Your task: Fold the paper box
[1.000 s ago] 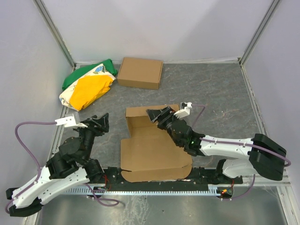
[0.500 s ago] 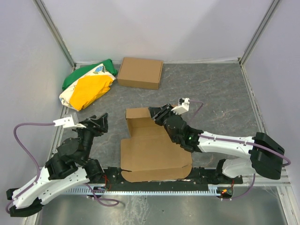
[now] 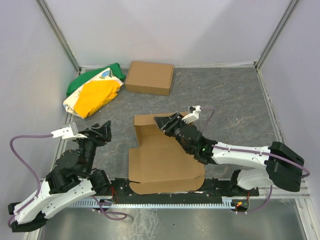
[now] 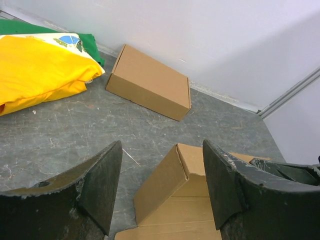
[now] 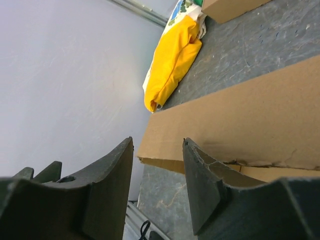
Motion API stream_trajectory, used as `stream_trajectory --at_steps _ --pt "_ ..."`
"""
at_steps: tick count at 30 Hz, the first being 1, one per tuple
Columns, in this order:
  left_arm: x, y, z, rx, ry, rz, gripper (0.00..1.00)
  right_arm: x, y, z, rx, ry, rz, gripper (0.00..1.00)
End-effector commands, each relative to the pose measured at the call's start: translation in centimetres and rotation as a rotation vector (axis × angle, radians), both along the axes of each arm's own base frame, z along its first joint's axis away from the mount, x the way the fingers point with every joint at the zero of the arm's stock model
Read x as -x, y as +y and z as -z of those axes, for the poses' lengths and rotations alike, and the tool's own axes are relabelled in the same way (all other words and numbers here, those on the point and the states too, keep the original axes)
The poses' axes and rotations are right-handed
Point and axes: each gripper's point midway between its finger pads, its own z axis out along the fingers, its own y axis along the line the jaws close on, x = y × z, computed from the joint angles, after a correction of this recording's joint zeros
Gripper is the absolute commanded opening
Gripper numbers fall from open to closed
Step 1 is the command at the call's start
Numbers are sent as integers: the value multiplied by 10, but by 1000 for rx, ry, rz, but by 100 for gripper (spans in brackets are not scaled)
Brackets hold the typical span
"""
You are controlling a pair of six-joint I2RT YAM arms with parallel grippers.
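Note:
The paper box (image 3: 162,162) lies as a partly folded brown sheet in the middle of the table, its back and left walls (image 3: 148,121) raised. In the left wrist view the raised left wall (image 4: 162,187) stands ahead of the fingers. My right gripper (image 3: 162,122) is at the back wall's top edge with its jaws open. In its wrist view (image 5: 158,142) the flap's edge (image 5: 240,127) runs just behind the fingertips. My left gripper (image 3: 103,129) hovers left of the box, open and empty (image 4: 162,150).
A ready-made closed cardboard box (image 3: 149,77) sits at the back centre, also seen in the left wrist view (image 4: 150,82). A green, yellow and white bag (image 3: 95,92) lies at the back left. Grey walls enclose the table on three sides.
The right gripper's jaws narrowed, and it shifted slightly left along the back wall. The left arm drifted a little to the left.

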Motion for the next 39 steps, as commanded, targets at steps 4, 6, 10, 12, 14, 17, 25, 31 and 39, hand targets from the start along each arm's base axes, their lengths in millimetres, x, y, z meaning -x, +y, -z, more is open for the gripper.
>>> stream_trajectory --at_steps 4,6,10,12,14,17,25,31,39 --pt "-1 5 -2 -16 -6 -26 72 27 0 -8 -138 19 -86 51" --pt "-2 4 -2 -20 -3 -25 72 30 -4 -5 -116 32 -89 50" --pt "-3 0 -2 -27 1 -19 72 29 -13 4 -77 55 -44 51" --pt "-3 -1 -1 -35 4 -15 72 28 -14 0 -103 43 -37 51" --pt "-3 -1 -1 -38 5 -14 72 30 -13 -5 -110 30 -50 51" --pt "-3 -1 -1 -38 5 -17 72 33 -14 -8 -112 21 -67 51" --pt "-4 -1 0 -42 7 -19 72 40 -20 -2 -131 67 -78 50" --pt "-4 -2 1 -51 10 -16 72 42 -21 10 -110 104 -78 49" --pt "-4 -2 1 -42 7 -14 73 46 -21 28 -88 143 -94 53"
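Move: My right hand is right at the inward-folded flap on the paper box's far wall: the flap's middle is about 2 cm ahead, 1 cm to the right and 1 cm below. The box's left side wall is roughly 8 cm to the left and 2 cm back, 4 cm lower; the closed carton is some 22 cm ahead and 5 cm left, 6 cm below. From my left hand, the flap's middle is around 18 cm right and 7 cm ahead, 8 cm lower. I draw my right hand back off the flap towards myself, about 4 cm in all, quickly at first and then creeping, while it also eases a couple of centimetres right and sinks about 2 cm to sit in front of the flap's near edge. The fingers stay half open, and the wrist tips them down a little, under 10 degrees. ##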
